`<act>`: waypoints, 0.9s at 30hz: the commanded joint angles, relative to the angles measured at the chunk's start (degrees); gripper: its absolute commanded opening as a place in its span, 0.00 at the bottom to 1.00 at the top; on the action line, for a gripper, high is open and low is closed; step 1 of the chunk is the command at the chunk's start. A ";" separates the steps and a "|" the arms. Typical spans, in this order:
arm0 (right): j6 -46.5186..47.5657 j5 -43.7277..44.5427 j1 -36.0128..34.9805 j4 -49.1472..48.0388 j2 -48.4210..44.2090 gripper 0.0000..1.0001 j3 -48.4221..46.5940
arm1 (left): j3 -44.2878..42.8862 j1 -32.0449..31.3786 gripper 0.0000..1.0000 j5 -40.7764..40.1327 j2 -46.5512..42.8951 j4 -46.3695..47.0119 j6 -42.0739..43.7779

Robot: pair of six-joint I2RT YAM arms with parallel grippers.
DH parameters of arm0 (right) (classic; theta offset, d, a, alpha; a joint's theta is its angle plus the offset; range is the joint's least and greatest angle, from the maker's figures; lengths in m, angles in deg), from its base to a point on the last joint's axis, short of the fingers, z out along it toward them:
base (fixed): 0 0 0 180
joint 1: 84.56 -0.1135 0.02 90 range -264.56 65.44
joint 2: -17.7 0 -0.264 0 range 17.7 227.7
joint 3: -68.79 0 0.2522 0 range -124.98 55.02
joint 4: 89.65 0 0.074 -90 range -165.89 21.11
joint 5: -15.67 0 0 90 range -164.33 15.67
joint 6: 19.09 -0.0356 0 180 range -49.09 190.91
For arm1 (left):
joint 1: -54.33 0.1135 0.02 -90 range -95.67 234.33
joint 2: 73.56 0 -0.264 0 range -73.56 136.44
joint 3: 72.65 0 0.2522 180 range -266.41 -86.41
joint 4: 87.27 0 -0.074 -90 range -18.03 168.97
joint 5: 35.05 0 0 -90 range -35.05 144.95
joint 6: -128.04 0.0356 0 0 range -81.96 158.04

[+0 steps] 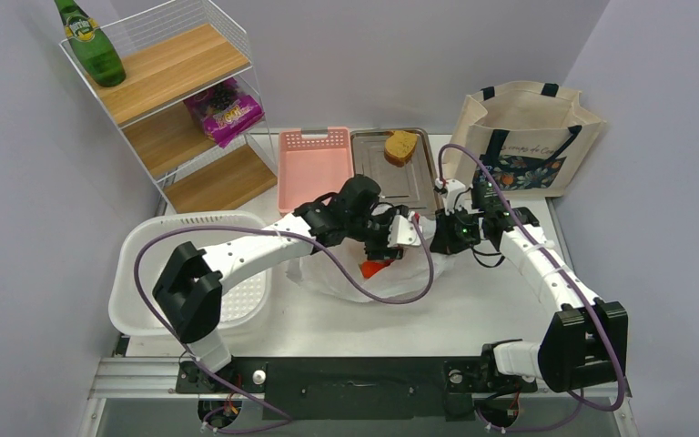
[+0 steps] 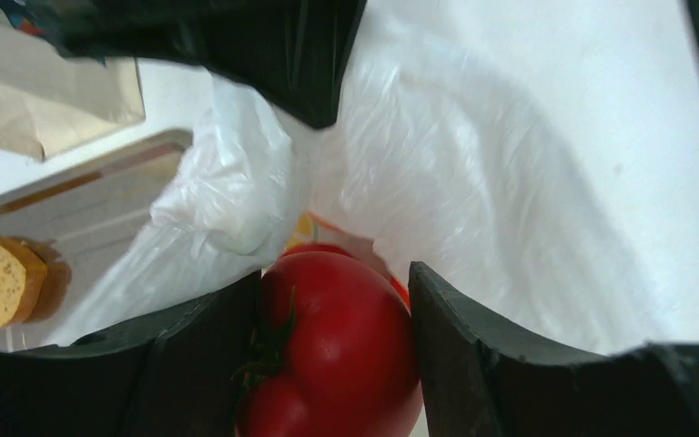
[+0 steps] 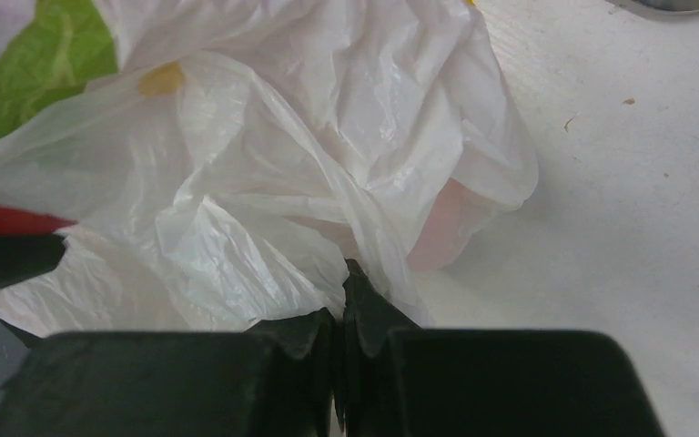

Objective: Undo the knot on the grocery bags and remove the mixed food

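The thin whitish plastic grocery bag (image 1: pixel 341 278) lies crumpled at the table's middle, with something red-orange (image 1: pixel 375 269) showing in its mouth. My left gripper (image 1: pixel 391 238) reaches into that mouth. In the left wrist view it (image 2: pixel 335 305) is shut on a red tomato (image 2: pixel 337 337) with a green stalk, both fingers pressed to its sides, bag film (image 2: pixel 473 164) behind. My right gripper (image 1: pixel 446 232) is at the bag's right edge. In the right wrist view its shut tips (image 3: pixel 341 291) pinch the bag's film (image 3: pixel 264 182). The canvas tote (image 1: pixel 528 137) stands upright at the back right.
A white basket (image 1: pixel 146 273) sits at the left, a pink basket (image 1: pixel 314 168) and a metal tray (image 1: pixel 378 187) holding a yellow-brown chunk (image 1: pixel 401 147) behind the bag. A wire shelf (image 1: pixel 173 109) at the back left carries a green bottle (image 1: pixel 91 45) and a purple packet (image 1: pixel 225 111).
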 commanded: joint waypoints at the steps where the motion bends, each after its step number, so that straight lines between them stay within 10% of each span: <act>1: -1.26 -1.50 1.25 -2.51 -0.13 0.00 -1.61 | -4.92 -0.01 0.00 10.11 -4.61 1.17 -8.25; 27: 23.14 0.21 21.60 22.77 1.69 0.00 -9.36 | -21.64 3.61 0.00 -1.96 -6.19 12.88 -37.21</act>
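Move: Ahead of the left hand, which still holds a tomato, lies the steel tray, about 31 cm farther out, neither left nor right, and 15 cm lower; the pink basket stands level with the tray, 20 cm to the hand's left. The orange-red vegetable in the bag lies 4 cm ahead, 5 cm left and 12 cm below. From the right hand, which holds the bag's rim, that vegetable is about 3 cm ahead, 15 cm left and 9 cm below. Keeping the tomato between its fingers, the left hand goes on lifting it above the open bag, some 21 cm up with a slight drift to the right, while the wrist swings about 30 degrees so the downward-slanting fingers come nearly level. The right hand, still pinching the bag's rim shut in its fingers, drags it about 10 cm to the right at nearly constant height, speeding up as it goes. ##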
